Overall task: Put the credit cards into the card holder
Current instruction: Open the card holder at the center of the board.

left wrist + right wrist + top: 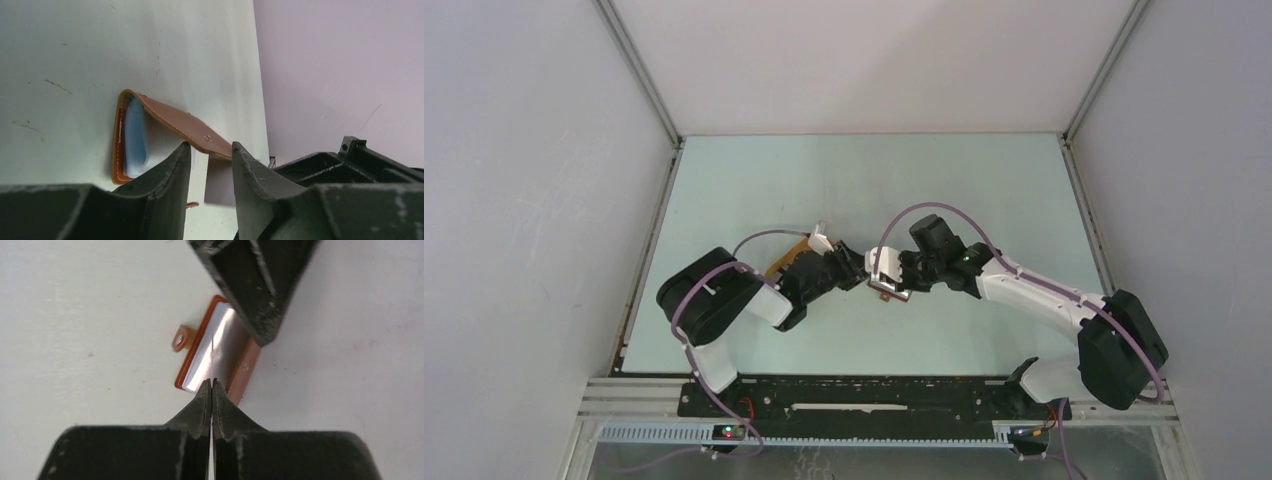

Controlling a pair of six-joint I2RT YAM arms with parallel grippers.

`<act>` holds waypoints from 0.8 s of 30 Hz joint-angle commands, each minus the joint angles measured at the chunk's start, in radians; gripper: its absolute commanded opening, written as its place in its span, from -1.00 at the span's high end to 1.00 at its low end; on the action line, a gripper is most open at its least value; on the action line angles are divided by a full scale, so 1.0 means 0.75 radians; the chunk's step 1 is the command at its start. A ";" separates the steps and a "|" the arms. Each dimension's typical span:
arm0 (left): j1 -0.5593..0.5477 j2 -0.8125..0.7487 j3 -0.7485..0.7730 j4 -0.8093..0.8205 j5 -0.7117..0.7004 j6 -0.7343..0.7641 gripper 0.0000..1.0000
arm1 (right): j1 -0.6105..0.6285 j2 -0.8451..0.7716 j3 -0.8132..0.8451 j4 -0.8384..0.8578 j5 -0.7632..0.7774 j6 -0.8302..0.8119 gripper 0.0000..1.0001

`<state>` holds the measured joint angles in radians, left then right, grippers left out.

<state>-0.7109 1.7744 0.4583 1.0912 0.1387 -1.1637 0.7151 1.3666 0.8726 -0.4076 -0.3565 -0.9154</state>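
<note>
The card holder (890,293) lies open on the table, reddish-brown outside and pale blue inside (134,135). Its upper flap (175,120) stands raised, and its free edge crosses the tips of my left gripper (209,148), whose jaws stand apart. Seen from the right wrist, a left finger (252,300) rests at the holder's (245,371) right flap. My right gripper (212,382) is shut on a credit card (212,352) seen edge-on as a thin line over the holder's open inside. In the top view both grippers (860,268) (887,276) meet over the holder.
An orange-yellow tray (782,262) shows partly behind the left arm. The holder's small snap tab (180,338) sticks out towards me. Grey walls close in the table on three sides.
</note>
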 commanded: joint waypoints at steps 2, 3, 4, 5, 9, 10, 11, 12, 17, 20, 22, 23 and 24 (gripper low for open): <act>0.026 -0.051 -0.011 0.079 0.008 0.043 0.12 | -0.050 -0.018 0.020 0.134 0.117 0.128 1.00; 0.027 -0.066 -0.028 0.079 0.002 0.059 0.10 | -0.060 -0.015 0.026 0.129 0.109 0.139 1.00; 0.026 -0.079 -0.047 0.079 -0.004 0.076 0.06 | -0.065 -0.010 0.030 0.127 0.106 0.148 1.00; 0.026 -0.093 -0.068 0.082 -0.009 0.090 0.02 | -0.068 -0.002 0.037 0.122 0.104 0.156 1.00; 0.024 -0.129 -0.183 0.137 -0.034 0.112 -0.08 | -0.080 0.038 0.073 0.094 0.093 0.198 1.00; 0.025 -0.135 -0.218 0.167 -0.044 0.109 -0.09 | -0.083 0.047 0.078 0.088 0.090 0.208 1.00; 0.024 -0.137 -0.255 0.202 -0.053 0.103 -0.10 | -0.085 0.055 0.084 0.086 0.088 0.218 1.00; 0.021 -0.137 -0.285 0.241 -0.060 0.095 -0.11 | -0.088 0.062 0.091 0.081 0.083 0.228 1.00; -0.065 -0.093 -0.359 0.380 -0.107 0.049 -0.15 | -0.100 0.089 0.124 0.060 0.053 0.287 1.00; -0.145 -0.049 -0.323 0.385 -0.162 0.061 -0.21 | -0.104 0.103 0.142 0.049 0.042 0.315 1.00; -0.180 -0.037 -0.296 0.375 -0.180 0.103 -0.24 | -0.113 0.115 0.155 0.034 0.021 0.329 1.00; -0.196 -0.041 -0.279 0.349 -0.201 0.136 -0.26 | -0.120 0.119 0.162 0.028 0.010 0.336 1.00; -0.215 -0.058 -0.259 0.296 -0.233 0.186 -0.26 | -0.127 0.125 0.164 0.023 0.000 0.343 1.00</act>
<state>-0.8299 1.7344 0.2058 1.3140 0.0479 -1.1172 0.6384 1.4452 0.9501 -0.3714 -0.3176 -0.7048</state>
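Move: The open card holder's middle lies roughly 4 cm right of the left gripper, 2 cm back and 5 cm below, its raised flap right at the left fingertips. Its strap sits about 4 cm behind that middle; the orange tray is some 16 cm to the left gripper's left and 3 cm farther out. From the right gripper, still pinching a white card, the holder's middle is about 4 cm left, level fore and aft, and 7 cm below. Draw the left gripper away from the flap, swinging back and left, then back and slightly right, about 6 cm back in all and 2 cm lower, opening the fingers wider as it goes. Meanwhile push the right gripper forward some 3.5 cm, turning it about 15 degrees clockwise, fingers kept shut on the card, so the card's edge stays against the raised flap. ##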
